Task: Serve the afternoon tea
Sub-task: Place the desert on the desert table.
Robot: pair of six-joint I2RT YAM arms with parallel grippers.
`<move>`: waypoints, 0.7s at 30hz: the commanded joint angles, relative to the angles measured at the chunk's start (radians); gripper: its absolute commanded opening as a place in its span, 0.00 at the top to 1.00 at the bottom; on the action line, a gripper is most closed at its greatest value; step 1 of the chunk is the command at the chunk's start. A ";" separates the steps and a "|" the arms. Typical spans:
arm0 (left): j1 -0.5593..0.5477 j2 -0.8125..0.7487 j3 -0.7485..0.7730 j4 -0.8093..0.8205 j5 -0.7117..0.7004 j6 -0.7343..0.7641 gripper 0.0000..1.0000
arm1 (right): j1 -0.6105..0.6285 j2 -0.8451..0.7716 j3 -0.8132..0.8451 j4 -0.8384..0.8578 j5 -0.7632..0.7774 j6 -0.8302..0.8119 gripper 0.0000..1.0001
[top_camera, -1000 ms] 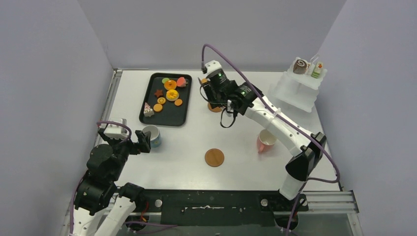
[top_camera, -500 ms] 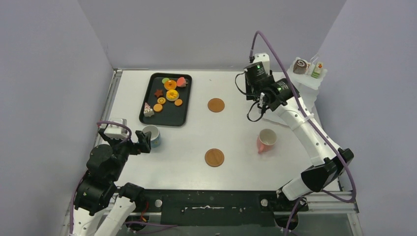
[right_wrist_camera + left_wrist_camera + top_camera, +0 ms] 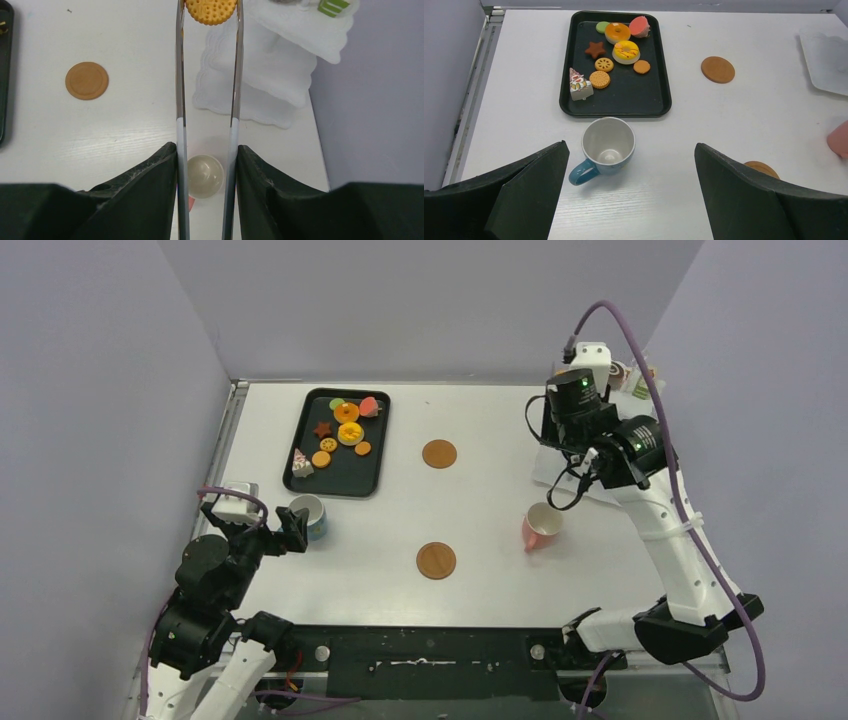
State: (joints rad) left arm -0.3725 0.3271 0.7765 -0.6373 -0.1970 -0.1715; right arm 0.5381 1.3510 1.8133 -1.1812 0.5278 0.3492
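Observation:
My right gripper (image 3: pixel 206 150) is shut on long metal tongs (image 3: pixel 180 100), and the tong tips pinch a round yellow cookie (image 3: pixel 210 11) held in the air by the white tiered stand (image 3: pixel 280 65). A green-and-white piece (image 3: pixel 334 6) sits on the stand's top tier. The pink cup (image 3: pixel 541 527) stands below the tongs. The black tray (image 3: pixel 350 475) holds several pastries, among them orange tarts (image 3: pixel 626 51), cookies (image 3: pixel 599 79) and a cake slice (image 3: pixel 580 87). My left gripper (image 3: pixel 630 147) hangs open high above the table, well away from the upright blue cup (image 3: pixel 608 146), not touching it.
Two round brown coasters lie on the table, one (image 3: pixel 439 453) right of the tray and one (image 3: pixel 436 560) nearer the front. The grey wall stands close behind and right of the stand. The right arm (image 3: pixel 660 520) arches over the table's right side.
The right arm has swung from beside the far coaster to the right, carrying the tongs over to the tiered stand. The left arm and both cups have not moved.

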 commanded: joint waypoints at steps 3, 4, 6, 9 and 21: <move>-0.008 -0.008 0.004 0.057 0.008 0.010 0.03 | -0.071 -0.039 0.057 -0.035 0.103 0.006 0.65; -0.008 -0.008 0.003 0.057 0.009 0.011 0.03 | -0.086 -0.041 0.056 -0.035 0.101 0.004 0.65; -0.008 -0.010 0.004 0.057 0.008 0.010 0.03 | -0.125 -0.044 0.046 -0.026 0.069 -0.005 0.65; -0.009 -0.008 0.003 0.057 0.008 0.011 0.03 | -0.198 -0.047 0.027 -0.014 0.015 -0.017 0.65; -0.008 -0.005 0.004 0.057 0.008 0.013 0.03 | -0.411 -0.036 -0.009 0.046 -0.147 -0.055 0.65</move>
State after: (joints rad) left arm -0.3782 0.3267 0.7765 -0.6369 -0.1970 -0.1711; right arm 0.1566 1.3296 1.8046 -1.2201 0.4164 0.3210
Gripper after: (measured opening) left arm 0.974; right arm 0.410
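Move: My right hand holds the tongs, their tips already gripping a yellow biscuit. The top tier of the dessert table lies about 16 cm ahead, 12 cm to the right and 14 cm below. On it, the chocolate roll sits some 18 cm ahead and 10 cm right of my hand, and the green cake 17 cm ahead and 16 cm right. The pink mug stands almost beneath me. From my left hand the tier is about 26 cm ahead, 58 cm right. I swing my right hand about 10 cm to the right, turning it some 15 degrees clockwise so the long tongs carry the biscuit in towards the top tier. I rise barely a centimetre at first and ease down a little at the end, keeping my grip on the tongs closed throughout. ##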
